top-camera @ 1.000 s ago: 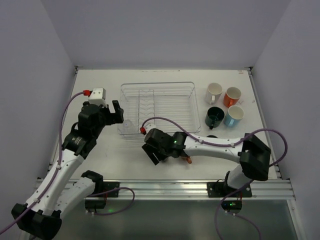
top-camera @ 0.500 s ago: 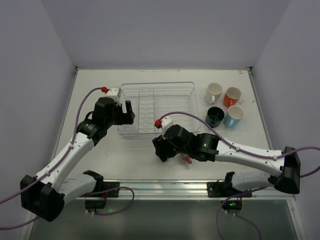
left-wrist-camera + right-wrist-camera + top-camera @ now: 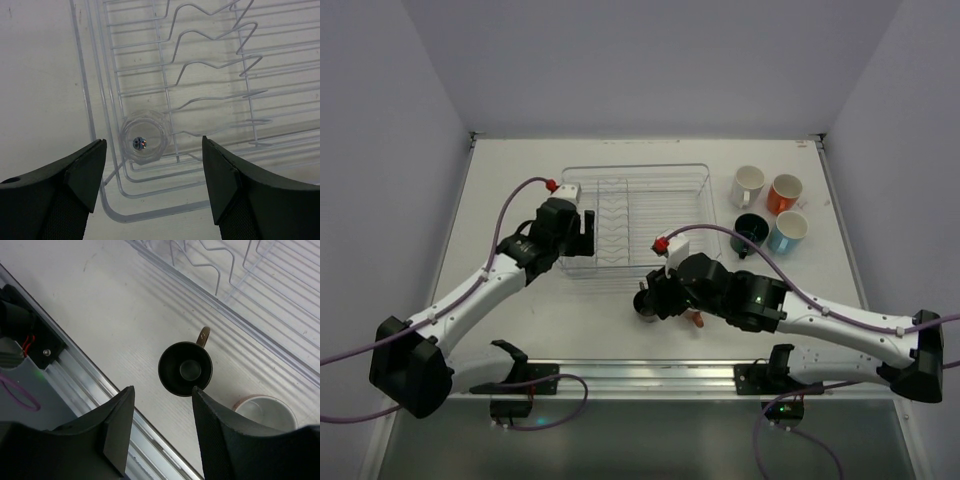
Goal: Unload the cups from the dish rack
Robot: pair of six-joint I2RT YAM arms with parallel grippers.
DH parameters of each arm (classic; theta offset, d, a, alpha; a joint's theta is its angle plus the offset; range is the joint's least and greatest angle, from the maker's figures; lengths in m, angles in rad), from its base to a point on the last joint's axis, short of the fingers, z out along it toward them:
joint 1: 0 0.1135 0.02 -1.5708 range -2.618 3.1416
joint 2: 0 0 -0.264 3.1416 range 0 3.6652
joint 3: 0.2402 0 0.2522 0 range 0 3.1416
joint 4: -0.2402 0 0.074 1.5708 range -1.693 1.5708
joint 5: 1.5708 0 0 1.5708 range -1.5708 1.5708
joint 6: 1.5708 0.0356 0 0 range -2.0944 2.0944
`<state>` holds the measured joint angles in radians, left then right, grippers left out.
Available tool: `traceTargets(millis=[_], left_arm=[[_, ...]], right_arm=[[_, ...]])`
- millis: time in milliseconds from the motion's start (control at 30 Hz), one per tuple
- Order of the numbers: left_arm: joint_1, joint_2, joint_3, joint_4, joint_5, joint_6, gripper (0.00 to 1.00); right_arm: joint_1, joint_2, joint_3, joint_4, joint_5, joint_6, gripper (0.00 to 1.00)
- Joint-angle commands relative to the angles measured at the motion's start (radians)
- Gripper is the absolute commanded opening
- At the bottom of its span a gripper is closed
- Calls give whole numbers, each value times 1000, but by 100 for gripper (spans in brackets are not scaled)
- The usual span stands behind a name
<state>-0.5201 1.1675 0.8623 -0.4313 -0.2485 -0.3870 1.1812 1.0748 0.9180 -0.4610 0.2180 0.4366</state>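
Note:
The dish rack (image 3: 660,180) is a clear wire basket at the table's middle. A clear tumbler (image 3: 142,142) stands in its near left corner. My left gripper (image 3: 152,187) is open and hovers above that corner, apart from the tumbler; it also shows in the top view (image 3: 582,230). My right gripper (image 3: 162,427) is open and empty above a dark cup with a brown handle (image 3: 185,369), which stands upright on the table in front of the rack (image 3: 240,285). A pinkish cup (image 3: 260,412) stands beside it. The dark cup (image 3: 645,306) also shows in the top view.
Four mugs stand at the back right: white (image 3: 747,185), orange (image 3: 784,193), dark teal (image 3: 750,235) and light blue (image 3: 787,231). The table's metal front rail (image 3: 60,375) runs close to the dark cup. Grey walls enclose the table.
My left gripper has moved right over the rack's near left corner. My right arm has stretched out and its gripper has lifted, so the dark cup now shows on the table.

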Motion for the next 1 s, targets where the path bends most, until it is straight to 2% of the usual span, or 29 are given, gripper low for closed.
traceTargets(millis=[0, 133, 300, 633, 833, 867, 933, 967], left_arm=[[-8, 26, 17, 17, -43, -30, 81], [-9, 63, -5, 42, -20, -42, 77], [-9, 93, -17, 57, -55, -56, 73], [-18, 152, -52, 115, -81, -76, 70], [-18, 150, -75, 137, -110, -76, 53], [-18, 147, -75, 140, -123, -76, 44], [-18, 141, -77, 140, -135, -76, 36], [-18, 138, -77, 140, -143, -75, 29]], right_arm=[[-3, -47, -18, 65, 6, 8, 52], [-3, -85, -39, 84, -2, 8, 51], [-3, -122, -70, 96, -5, 11, 51], [-3, -130, -88, 116, -8, 7, 51], [-3, -139, -88, 119, 4, 7, 51], [-3, -139, -88, 120, 4, 8, 51], [-3, -138, -87, 127, 4, 10, 51], [-3, -138, -82, 127, 3, 10, 51]])
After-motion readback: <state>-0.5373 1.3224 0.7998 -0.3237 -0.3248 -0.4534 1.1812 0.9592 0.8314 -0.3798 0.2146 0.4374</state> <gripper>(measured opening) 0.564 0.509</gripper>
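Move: Below the left hand lies the clear glass, nearly straight down: about 1 cm ahead and some 7 cm under the open fingers, in the rack's near left corner. The row of wire prongs is about 9 cm ahead and 9 cm to the right of the hand, and the black cup stands on the table some 17 cm right and 12 cm back. From the right hand the glass is roughly 13 cm ahead, 21 cm left and 12 cm down. Sinking about 5 cm almost straight down over the glass, the left hand brings its open fingers either side of the upper part, creeping barely a centimetre forward. Near the bottom the fingers close from wide to about half open and pinch the glass by its sides. The empty right hand eases up and right by about a centimetre, away from the black cup. ##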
